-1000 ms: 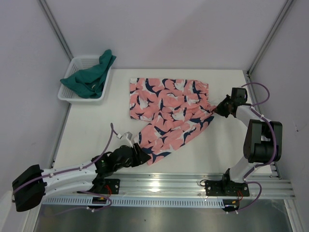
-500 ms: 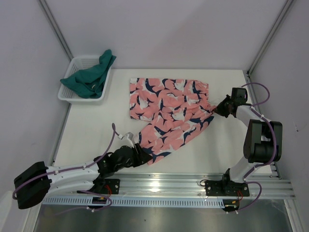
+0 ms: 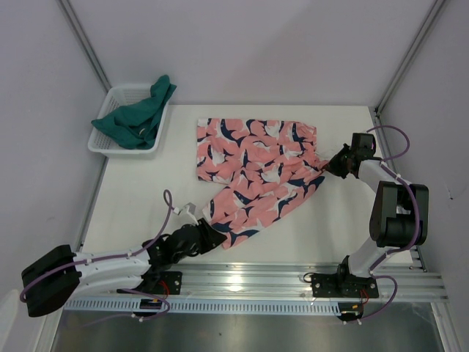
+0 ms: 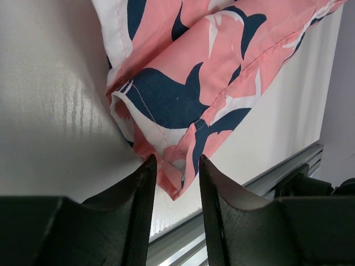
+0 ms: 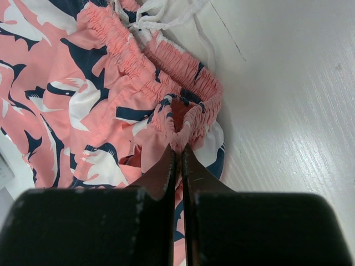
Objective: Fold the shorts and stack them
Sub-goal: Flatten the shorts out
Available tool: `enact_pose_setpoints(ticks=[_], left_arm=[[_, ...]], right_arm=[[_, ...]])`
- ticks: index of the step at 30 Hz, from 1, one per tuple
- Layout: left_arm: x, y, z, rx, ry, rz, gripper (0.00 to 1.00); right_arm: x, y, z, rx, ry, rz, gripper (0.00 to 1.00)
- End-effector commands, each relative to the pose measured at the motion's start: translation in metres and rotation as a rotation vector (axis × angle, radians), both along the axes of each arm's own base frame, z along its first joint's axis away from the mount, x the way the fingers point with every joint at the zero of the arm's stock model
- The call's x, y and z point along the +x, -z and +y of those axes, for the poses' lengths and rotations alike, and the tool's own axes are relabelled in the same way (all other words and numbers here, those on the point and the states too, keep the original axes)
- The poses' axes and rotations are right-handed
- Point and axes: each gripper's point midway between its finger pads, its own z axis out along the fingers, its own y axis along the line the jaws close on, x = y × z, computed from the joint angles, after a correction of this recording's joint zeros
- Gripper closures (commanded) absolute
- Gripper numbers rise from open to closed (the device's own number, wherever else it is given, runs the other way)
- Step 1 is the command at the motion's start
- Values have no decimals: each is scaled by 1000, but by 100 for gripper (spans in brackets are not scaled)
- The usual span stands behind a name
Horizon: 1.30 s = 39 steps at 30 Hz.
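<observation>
The salmon-pink shark-print shorts (image 3: 256, 165) lie spread on the white table, one leg folded toward the near edge. My left gripper (image 3: 216, 233) sits low at that leg's near hem. In the left wrist view its jaws (image 4: 175, 166) are open, and the hem corner (image 4: 171, 178) pokes in between the fingers. My right gripper (image 3: 331, 165) is shut on the gathered waistband (image 5: 188, 72) at the shorts' right end, fabric pinched between the fingertips (image 5: 179, 152). The teal green shorts (image 3: 135, 117) lie bunched in the basket.
A white mesh basket (image 3: 124, 149) stands at the table's far left corner. A metal rail (image 3: 293, 282) runs along the near edge, close behind the left gripper. The pale drawstring (image 5: 166, 16) trails beside the waistband.
My left gripper has barely moved, the hem corner between its fingers, and its jaws have narrowed. The right gripper holds still.
</observation>
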Motion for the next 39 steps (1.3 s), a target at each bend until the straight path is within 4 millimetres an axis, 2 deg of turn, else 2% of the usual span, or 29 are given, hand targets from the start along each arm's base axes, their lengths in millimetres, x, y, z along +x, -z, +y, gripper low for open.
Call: enact_pose_setpoints(ticks=[1,8,17,20,21,23,25,27,28,30,31,32,33,34,35,36,37,39], left_arm=[[13,-11,1,-49,-70,-41,61],[17,-15,-2,-72,-82,-50,65],[17,-12,-13,-73,-45,-42,78],[19,-12,-17,-63,-44,-44,85],[20,-9,-17,-50,-41,-44,90],[23,-15,-21,-49,-34,-63,100],[26,-25,-23,-58,-35,-87,100],[29,-28,-17,-29,-39,-107,100],[33,-49,-20,-67,-39,-142,100],[36,-55,-10,-26,-27,-165,100],[42,-91,-12,-83,-33,-223,100],[44,-90,-1,-24,-33,-231,100],[46,-99,4,-17,-35,-253,100],[50,-131,4,-43,-36,-295,100],[48,-140,15,-8,-31,-318,100],[53,-165,22,-21,-53,-364,100],[54,-175,28,-11,-58,-385,100],[53,-223,42,-8,-69,-470,100]], right_arm=[[3,-6,-1,7,3,-29,100],[3,-6,-1,7,3,-31,100],[3,-6,0,9,1,-29,100],[3,-7,0,12,0,-32,100],[3,-8,0,12,1,-34,100],[2,-11,-2,0,-3,-35,100],[2,-15,-3,-12,-12,-31,100],[2,-27,-7,-42,-12,-26,100],[-1,-32,-8,-51,-10,-18,100],[0,-49,-14,-81,5,-41,100],[-4,-60,-15,-90,10,-51,100],[-5,-66,-18,-104,23,-54,100],[-3,-79,-20,-111,28,-73,100],[-4,-88,-20,-113,32,-82,100],[-10,-89,-21,-113,36,-50,100],[-6,-106,-22,-113,42,-71,100],[-8,-112,-22,-106,56,-64,100],[-18,-127,-24,-102,77,-49,100]])
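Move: The near hem corner of the shorts' leg hangs just under my half-open left fingers, about 1 cm ahead, 1 cm to the right and 1 to 2 cm below. The other leg's near corner lies flat some 20 cm ahead and 7 cm to the left of my left hand. My right hand still holds the waistband between its pads; from it, the hem corner lies about 24 cm back, 34 cm to the left and a few centimetres lower. I shut my left fingers while sinking about 1.5 cm onto the hem corner and pinch it, then whip it up nearly 20 cm, swinging forward about 5 cm, with the fingertips tipping up some 20 degrees. My right hand keeps its pinch on the waistband, waits, then rises about 9 cm as well, drifting slightly right. ##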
